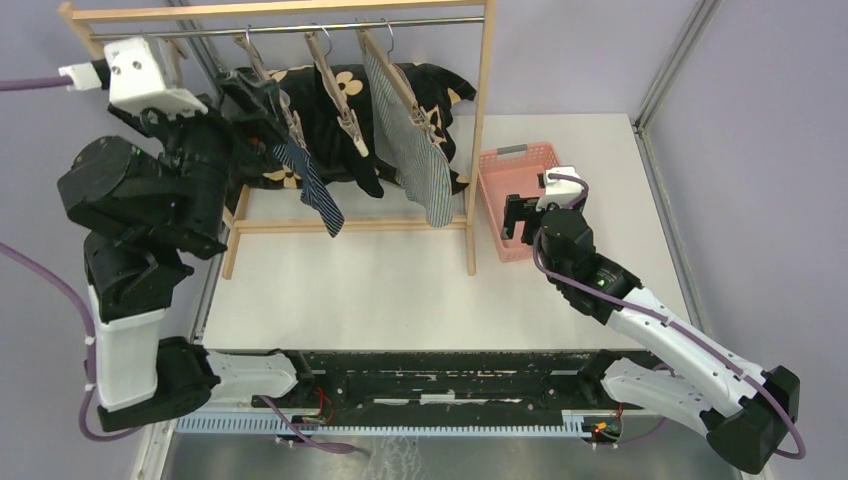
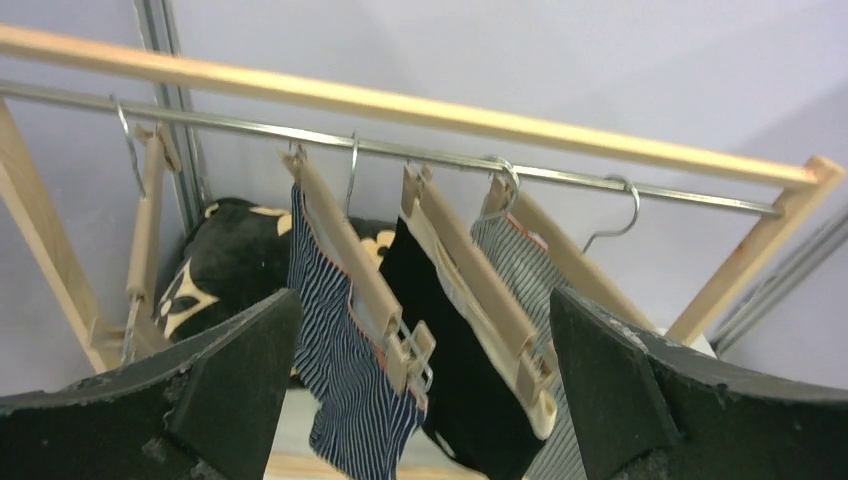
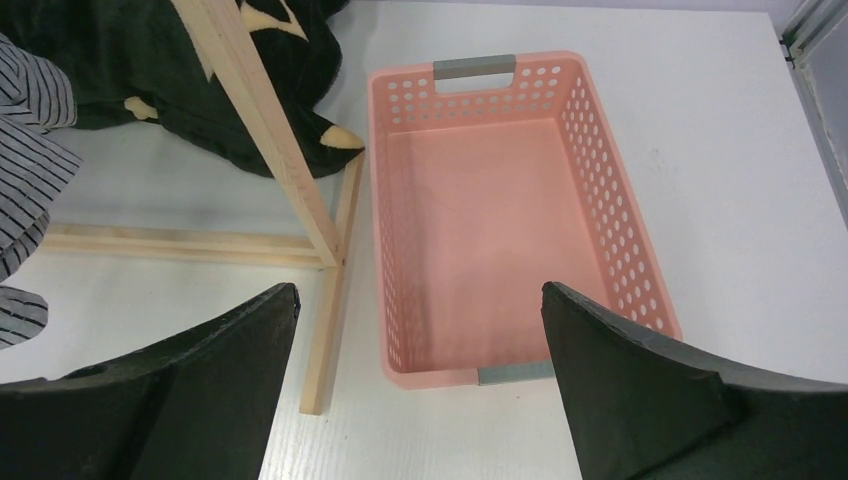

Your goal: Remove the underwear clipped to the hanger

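Note:
Three pieces of underwear hang from clip hangers (image 2: pixel 372 300) on the rack's metal rail (image 2: pixel 560 178): a navy one with white stripes (image 2: pixel 345 390) (image 1: pixel 315 190), a plain black one (image 2: pixel 460 395) and a grey-white striped one (image 2: pixel 515 260) (image 1: pixel 420 160). My left gripper (image 2: pixel 425 400) (image 1: pixel 250 100) is raised at the rack's left end, open, its fingers either side of the navy and black pieces but short of them. My right gripper (image 3: pixel 420 390) (image 1: pixel 520 215) hovers open and holding nothing over the near end of a pink basket (image 3: pixel 600 180).
The wooden rack (image 1: pixel 478 130) stands at the back of the table, with a big black cushion with tan flowers (image 1: pixel 345 85) behind the clothes. The pink basket (image 1: pixel 495 160) sits just right of the rack's right post (image 3: pixel 290 190). A fourth hanger (image 2: pixel 145 240) hangs bare at the left.

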Controlling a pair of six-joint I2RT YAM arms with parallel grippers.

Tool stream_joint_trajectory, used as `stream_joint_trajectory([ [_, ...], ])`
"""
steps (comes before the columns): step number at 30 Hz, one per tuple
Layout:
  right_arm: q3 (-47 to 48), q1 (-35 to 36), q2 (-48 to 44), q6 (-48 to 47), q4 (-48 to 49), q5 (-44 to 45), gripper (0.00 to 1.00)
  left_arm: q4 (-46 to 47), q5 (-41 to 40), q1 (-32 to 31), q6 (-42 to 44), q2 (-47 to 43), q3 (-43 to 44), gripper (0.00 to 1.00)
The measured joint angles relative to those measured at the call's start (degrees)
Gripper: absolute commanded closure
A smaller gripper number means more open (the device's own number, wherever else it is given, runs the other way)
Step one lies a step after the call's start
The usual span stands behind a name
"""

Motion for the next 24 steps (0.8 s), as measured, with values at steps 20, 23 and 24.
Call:
stream_joint_trajectory([
  [20, 1.0, 0.4, 2.5, -1.0, -0.4, -0.5, 0.00, -6.2, 31.1, 34.6, 0.5, 18.3, 4.0, 0.02],
  [23, 1.0, 0.4, 3.6, -1.1, -0.5, -0.5, 0.00, -5.9, 38.0, 37.8, -0.4, 18.2, 4.4, 0.06],
  [24, 1.0, 0.4, 3.8, -1.1, -0.5, -0.5, 0.00, -5.6, 39.8, 38.7, -1.0, 18.0, 4.3, 0.08],
])
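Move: The hanger with the navy-striped underwear hangs about 16 cm ahead of the left gripper, 3 cm to its left and 8 cm below. The black underwear's hanger is level with it, some 9 cm to its right. The grey-striped one is another 7 cm or so farther right, and an empty hanger is about 13 cm to the left of the navy one. From the right gripper, the navy underwear's hanger lies about 43 cm left, 10 cm ahead and 25 cm above. Bring the left gripper about 15 cm forward to the hanging rod, bowing slightly to the right at first, then sinking some 7 cm in the second half, onto the navy-striped underwear's hanger. Tip the fingers down and raise the hand's left side, each by roughly 10–15 degrees, and keep the jaws wide open with that hanger's bar between them, not yet gripped. ##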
